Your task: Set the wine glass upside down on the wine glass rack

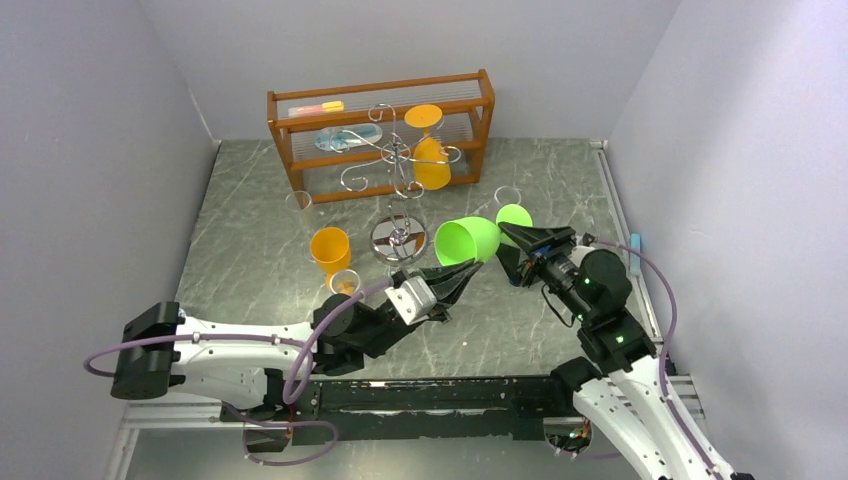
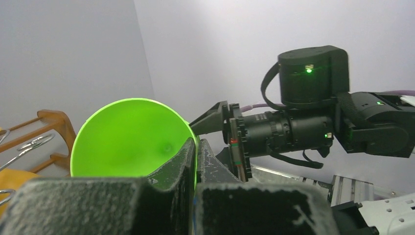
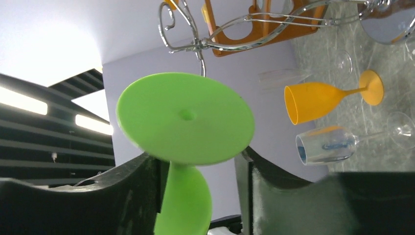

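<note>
The green wine glass (image 1: 467, 240) hangs in the air, lying sideways, just right of the wine glass rack's round base (image 1: 398, 238). My left gripper (image 1: 468, 268) is shut on the rim of its bowl (image 2: 127, 139), one finger inside and one outside (image 2: 196, 152). My right gripper (image 1: 510, 236) is open around the stem just behind the round foot (image 3: 186, 117). The stem lies against one finger, with a gap to the other (image 3: 198, 169). The silver rack's scroll arms (image 1: 400, 155) rise behind the glass and show overhead in the right wrist view (image 3: 230, 41).
An orange glass (image 1: 432, 165) hangs upside down on the rack. Another orange glass (image 1: 331, 247) and a clear glass (image 1: 344, 282) stand left of the base. Two more clear glasses (image 1: 300, 200) (image 1: 508, 193) stand further back. The wooden shelf (image 1: 380, 100) lines the back wall.
</note>
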You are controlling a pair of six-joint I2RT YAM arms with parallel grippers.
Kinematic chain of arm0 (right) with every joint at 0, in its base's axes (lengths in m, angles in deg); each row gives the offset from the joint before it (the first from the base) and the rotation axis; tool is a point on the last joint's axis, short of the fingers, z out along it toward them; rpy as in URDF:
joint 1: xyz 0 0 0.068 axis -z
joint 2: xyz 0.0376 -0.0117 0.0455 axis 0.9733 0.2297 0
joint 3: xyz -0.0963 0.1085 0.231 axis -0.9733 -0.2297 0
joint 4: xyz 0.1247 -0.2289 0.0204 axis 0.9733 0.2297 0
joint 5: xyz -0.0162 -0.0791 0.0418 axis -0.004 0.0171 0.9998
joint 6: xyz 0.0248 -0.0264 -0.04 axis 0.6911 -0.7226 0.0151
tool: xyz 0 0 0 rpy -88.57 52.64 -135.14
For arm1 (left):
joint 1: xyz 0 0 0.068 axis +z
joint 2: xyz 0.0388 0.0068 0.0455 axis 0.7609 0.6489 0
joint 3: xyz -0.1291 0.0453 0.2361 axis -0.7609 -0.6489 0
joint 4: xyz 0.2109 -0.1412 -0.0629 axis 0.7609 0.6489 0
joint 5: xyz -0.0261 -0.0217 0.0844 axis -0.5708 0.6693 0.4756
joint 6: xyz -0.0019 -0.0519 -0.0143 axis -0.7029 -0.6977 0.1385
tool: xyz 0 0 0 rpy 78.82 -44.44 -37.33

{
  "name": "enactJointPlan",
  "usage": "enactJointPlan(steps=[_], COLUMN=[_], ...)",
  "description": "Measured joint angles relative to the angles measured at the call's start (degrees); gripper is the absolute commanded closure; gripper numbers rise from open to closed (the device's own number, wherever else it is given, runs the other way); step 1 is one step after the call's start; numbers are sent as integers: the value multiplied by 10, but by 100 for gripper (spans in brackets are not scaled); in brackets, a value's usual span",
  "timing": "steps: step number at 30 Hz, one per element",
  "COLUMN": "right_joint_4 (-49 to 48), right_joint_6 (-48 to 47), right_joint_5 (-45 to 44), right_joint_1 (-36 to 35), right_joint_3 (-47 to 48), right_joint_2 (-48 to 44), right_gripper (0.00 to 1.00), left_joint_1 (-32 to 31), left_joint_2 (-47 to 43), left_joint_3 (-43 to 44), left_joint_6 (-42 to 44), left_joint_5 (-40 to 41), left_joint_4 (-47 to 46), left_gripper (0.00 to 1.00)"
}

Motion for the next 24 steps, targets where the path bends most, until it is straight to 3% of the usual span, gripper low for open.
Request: enactJointPlan(steps=[3,11,16,21,24], right_joint_4=[-12,-41,-57,-61,-55], right_joint_6=[10,35,56,48,17], right_joint_5=[6,3,8,10,-2], right_joint_1=[0,0,0,0,0], right_joint_3=[0,0,2,4,7], right_joint_2=[22,24,39,49,48], right_gripper=[62,77,100,100,100], left_joint_1=[0,0,0,1,1], left_joint_2=[5,8,8,1,-15], left_joint_3=[0,-6,-9,-17,-15], left_joint_6=[7,16,16,1,-36], left_joint_5=[-2,-14,-28,-27,-34], left_joint_4=[-1,-5,-2,5,54], left_gripper=[95,95,95,71,48])
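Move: The green glass, its rim already pinched by the left gripper, has its stem just inside the right hand's open fingers, about 1 cm ahead and 1 cm left at their height. From the right hand, the rack's middle is some 13 cm ahead, 21 cm left and 10 cm lower; the clear glass stands roughly 14 cm ahead, 2 cm right, 20 cm below. For the left hand, the stem lies about 9 cm ahead, 6 cm right and 7 cm down. Ease the right gripper about 1.5 cm forward and 1 cm up onto the green glass's stem, just below its foot disc, closing the fingers until they pinch it. Meanwhile keep the left grip on the rim, then, once the stem is held, open the left fingers to about a third and start sinking that hand some 2 cm, drawing it slightly back. ##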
